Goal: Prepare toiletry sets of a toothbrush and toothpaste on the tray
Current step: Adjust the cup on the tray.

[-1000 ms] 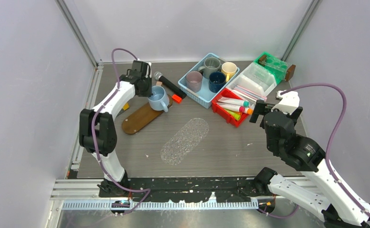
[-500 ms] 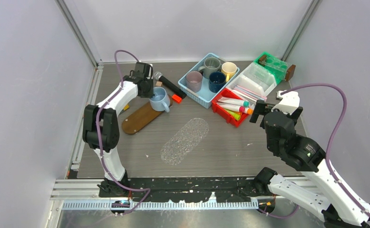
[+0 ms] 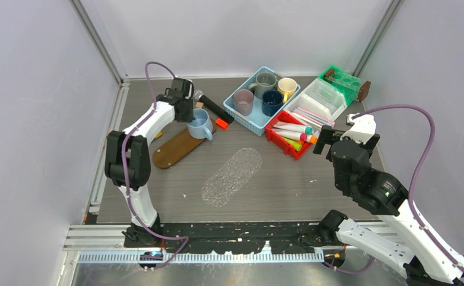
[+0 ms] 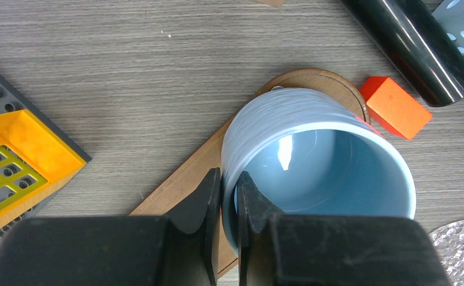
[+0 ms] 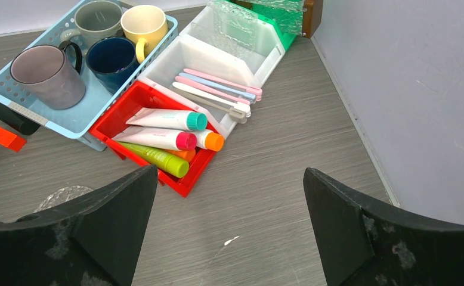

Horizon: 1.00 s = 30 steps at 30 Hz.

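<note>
My left gripper (image 4: pixel 228 179) is shut on the rim of a light blue mug (image 4: pixel 319 161), one finger inside and one outside. The mug (image 3: pixel 200 125) is over the far end of a brown wooden oval tray (image 3: pixel 176 149); whether it touches the tray I cannot tell. Pastel toothbrushes (image 5: pixel 217 89) lie in a white bin (image 5: pixel 229 56). Toothpaste tubes (image 5: pixel 164 138) lie in a red bin (image 5: pixel 185 185). My right gripper (image 5: pixel 229 173) hangs wide open and holds nothing, above the bare table just near of the red bin.
A black microphone (image 4: pixel 414 47) and an orange block (image 4: pixel 393 107) lie beside the mug. A blue basket (image 5: pixel 45 116) holds several mugs. A clear textured oval mat (image 3: pixel 232 176) lies mid-table. A yellow and grey brick plate (image 4: pixel 15 155) sits left of the tray. A green box (image 3: pixel 340 77) stands at the back right.
The left arm's elbow has swung slightly right and the held mug has come down a little. The right arm has not moved.
</note>
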Each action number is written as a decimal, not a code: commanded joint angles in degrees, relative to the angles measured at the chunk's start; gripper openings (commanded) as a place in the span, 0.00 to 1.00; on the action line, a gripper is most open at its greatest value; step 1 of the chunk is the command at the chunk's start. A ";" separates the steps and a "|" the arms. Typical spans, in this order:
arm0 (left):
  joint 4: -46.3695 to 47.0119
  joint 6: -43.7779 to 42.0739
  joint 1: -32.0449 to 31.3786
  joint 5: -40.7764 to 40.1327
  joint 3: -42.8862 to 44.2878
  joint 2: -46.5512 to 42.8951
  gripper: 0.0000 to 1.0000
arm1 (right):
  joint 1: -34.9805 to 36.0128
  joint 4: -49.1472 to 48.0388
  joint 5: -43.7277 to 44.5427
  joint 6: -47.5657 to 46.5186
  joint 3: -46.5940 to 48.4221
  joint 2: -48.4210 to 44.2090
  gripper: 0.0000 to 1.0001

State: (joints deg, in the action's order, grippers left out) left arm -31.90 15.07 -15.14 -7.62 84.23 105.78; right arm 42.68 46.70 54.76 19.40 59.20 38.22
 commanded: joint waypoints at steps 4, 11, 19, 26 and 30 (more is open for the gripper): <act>4.43 1.80 -1.24 -1.10 5.27 0.35 0.00 | 0.04 -1.80 0.36 0.16 -0.22 -0.51 0.99; 3.98 2.07 -1.72 -2.02 5.77 0.96 0.00 | -0.03 -1.82 0.25 0.20 -0.22 -0.71 0.99; 2.78 2.33 -2.00 -2.72 6.04 1.54 0.33 | -0.01 -1.84 0.19 0.12 -0.16 -0.60 0.99; 1.31 2.33 -2.02 -4.08 6.04 -0.15 0.58 | 0.02 -1.84 -0.05 0.20 -0.07 -0.55 0.99; 0.70 2.12 -2.00 -4.34 5.21 -3.74 0.67 | 0.02 -1.75 -0.68 0.22 0.47 0.09 0.99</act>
State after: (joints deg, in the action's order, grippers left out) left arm -31.75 16.88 -16.93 -10.55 88.18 107.94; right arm 42.68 46.70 54.68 19.42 59.09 37.87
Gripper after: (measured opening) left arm 0.634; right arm 0.993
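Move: The blue cup's rim is pinched on its left side, so the cup's middle lies about 4 cm right of the left hand and 3 cm below it, level fore and aft. The orange block is roughly 10 cm right and 1 cm ahead; the microphone's middle 8 cm right, 6 cm ahead; the wooden cube 3 cm right, 7 cm ahead; the brown tray's middle 6 cm back, 2 cm left. From the right hand the cup lies about 22 cm ahead, 40 cm left. The blue cup, its left rim still between the left fingers, is nudged about 1 cm to the right and forward over the tray's far end, towards the orange block. After a brief pause the fingers open to a bit over half and let go of the rim, easing up and a little farther forward by some 1 cm, one finger still inside the cup's mouth and one outside. ##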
